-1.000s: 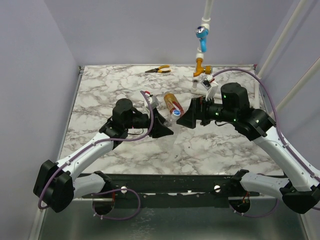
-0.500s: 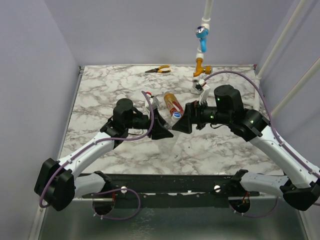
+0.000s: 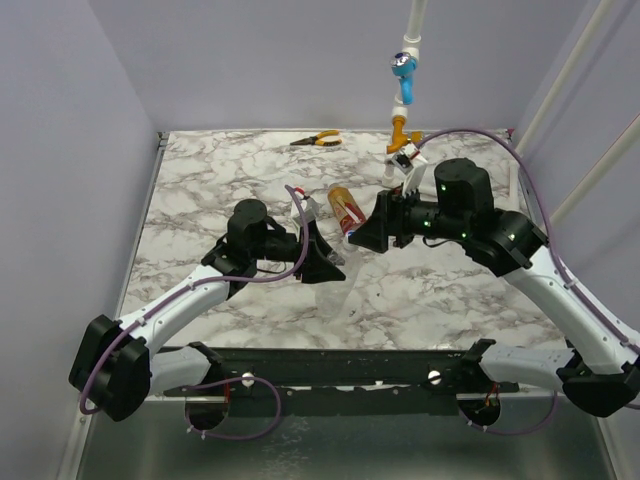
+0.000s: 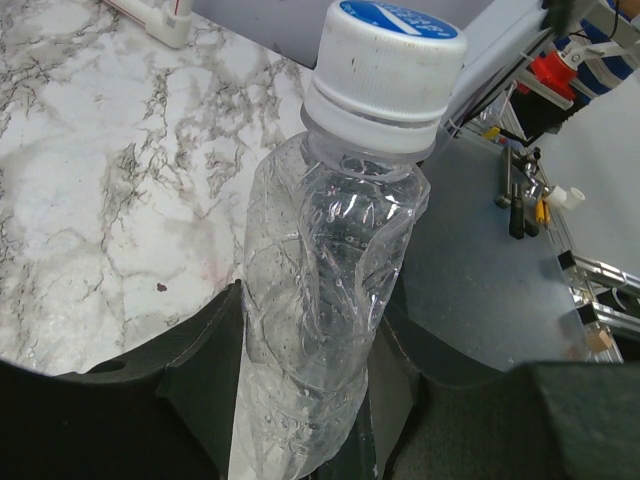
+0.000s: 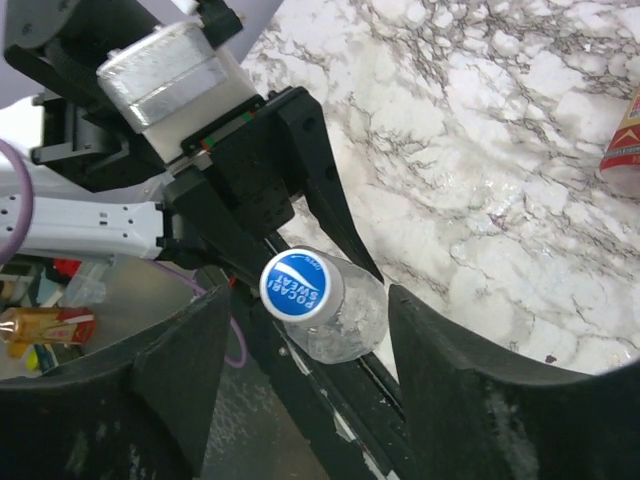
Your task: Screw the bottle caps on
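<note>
My left gripper (image 4: pixel 315 335) (image 3: pixel 322 262) is shut on the lower body of a clear, crumpled bottle (image 4: pixel 320 300). The bottle carries a white cap with a blue top (image 4: pixel 385 55). In the right wrist view that cap (image 5: pixel 300 285) sits between the jaws of my right gripper (image 5: pixel 308 300) (image 3: pixel 368 235). The jaws are open, with a gap on each side of the cap. A second bottle (image 3: pixel 345 208), with a red label and amber contents, lies on the marble table (image 3: pixel 200 180) just behind both grippers.
Orange-handled pliers (image 3: pixel 318 139) lie at the back edge. A light-blue valve handle (image 3: pixel 402 80) with an orange fitting (image 3: pixel 400 130) hangs on a white pipe at the back right. Purple walls enclose three sides of the table.
My right gripper has moved left onto the capped end of the bottle and its jaws have narrowed around the cap. The left gripper, still holding the bottle, has shifted slightly toward the front.
</note>
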Robot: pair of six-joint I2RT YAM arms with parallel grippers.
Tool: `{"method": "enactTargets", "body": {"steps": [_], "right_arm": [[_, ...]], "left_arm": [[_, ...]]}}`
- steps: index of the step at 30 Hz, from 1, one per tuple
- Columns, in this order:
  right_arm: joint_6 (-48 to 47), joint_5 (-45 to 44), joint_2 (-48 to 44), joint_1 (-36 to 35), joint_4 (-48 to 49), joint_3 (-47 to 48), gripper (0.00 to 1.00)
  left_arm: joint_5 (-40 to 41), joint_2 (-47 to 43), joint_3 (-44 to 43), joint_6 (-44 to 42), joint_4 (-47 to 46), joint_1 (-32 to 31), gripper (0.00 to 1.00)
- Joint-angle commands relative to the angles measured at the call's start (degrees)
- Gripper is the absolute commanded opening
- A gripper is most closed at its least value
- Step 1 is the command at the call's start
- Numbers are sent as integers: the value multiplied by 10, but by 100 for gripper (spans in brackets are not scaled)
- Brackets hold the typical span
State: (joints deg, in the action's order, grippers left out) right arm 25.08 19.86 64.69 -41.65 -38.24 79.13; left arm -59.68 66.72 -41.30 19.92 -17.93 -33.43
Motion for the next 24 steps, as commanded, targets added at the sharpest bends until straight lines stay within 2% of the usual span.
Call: {"method": "enactTargets", "body": {"steps": [1,6,14,19,21,24], "right_arm": [[-11,0,16,-2,-27,9,64],[-17,-5,17,-3,-34,13,57],[-18,1,32,-9,-33,17,53],[-21,-5,31,-10,-40,21,40],[-22,-4,32,-10,-45,23,39],[-19,1,37,-10,-51,20,31]], "left_arm": [[-21,0,1,-1,-12,3,6],[-24,2,1,1,-13,2,5],[-30,13,-5,4,-12,2,5],[-27,17,-6,3,-12,3,5],[-25,18,-6,3,-12,3,5],[-9,19,-7,-1,-12,2,5]]}}
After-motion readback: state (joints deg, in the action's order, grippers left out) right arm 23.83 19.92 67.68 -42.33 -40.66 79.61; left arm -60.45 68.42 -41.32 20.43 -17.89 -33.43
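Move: The white cap on the clear bottle sits between the right gripper's open fingers, about 2 cm below its hand point and 1 cm to the left. The bottle's body hangs some 10 cm below that hand, 2 cm to the left and 2 cm nearer the base. The red-labelled bottle is on the table roughly 20 cm straight ahead and 30 cm down. From the left gripper, holding the clear bottle, the cap is about 8 cm up, 2 cm ahead and 1 cm right. Lower the right gripper about 2 cm over the bottle's cap and draw its fingers together, from nearly three-quarters open to roughly a third, so the tips come in on both sides of the cap. Keep the left gripper pinching the clear bottle, letting it sink just under 1 cm late in the move. ##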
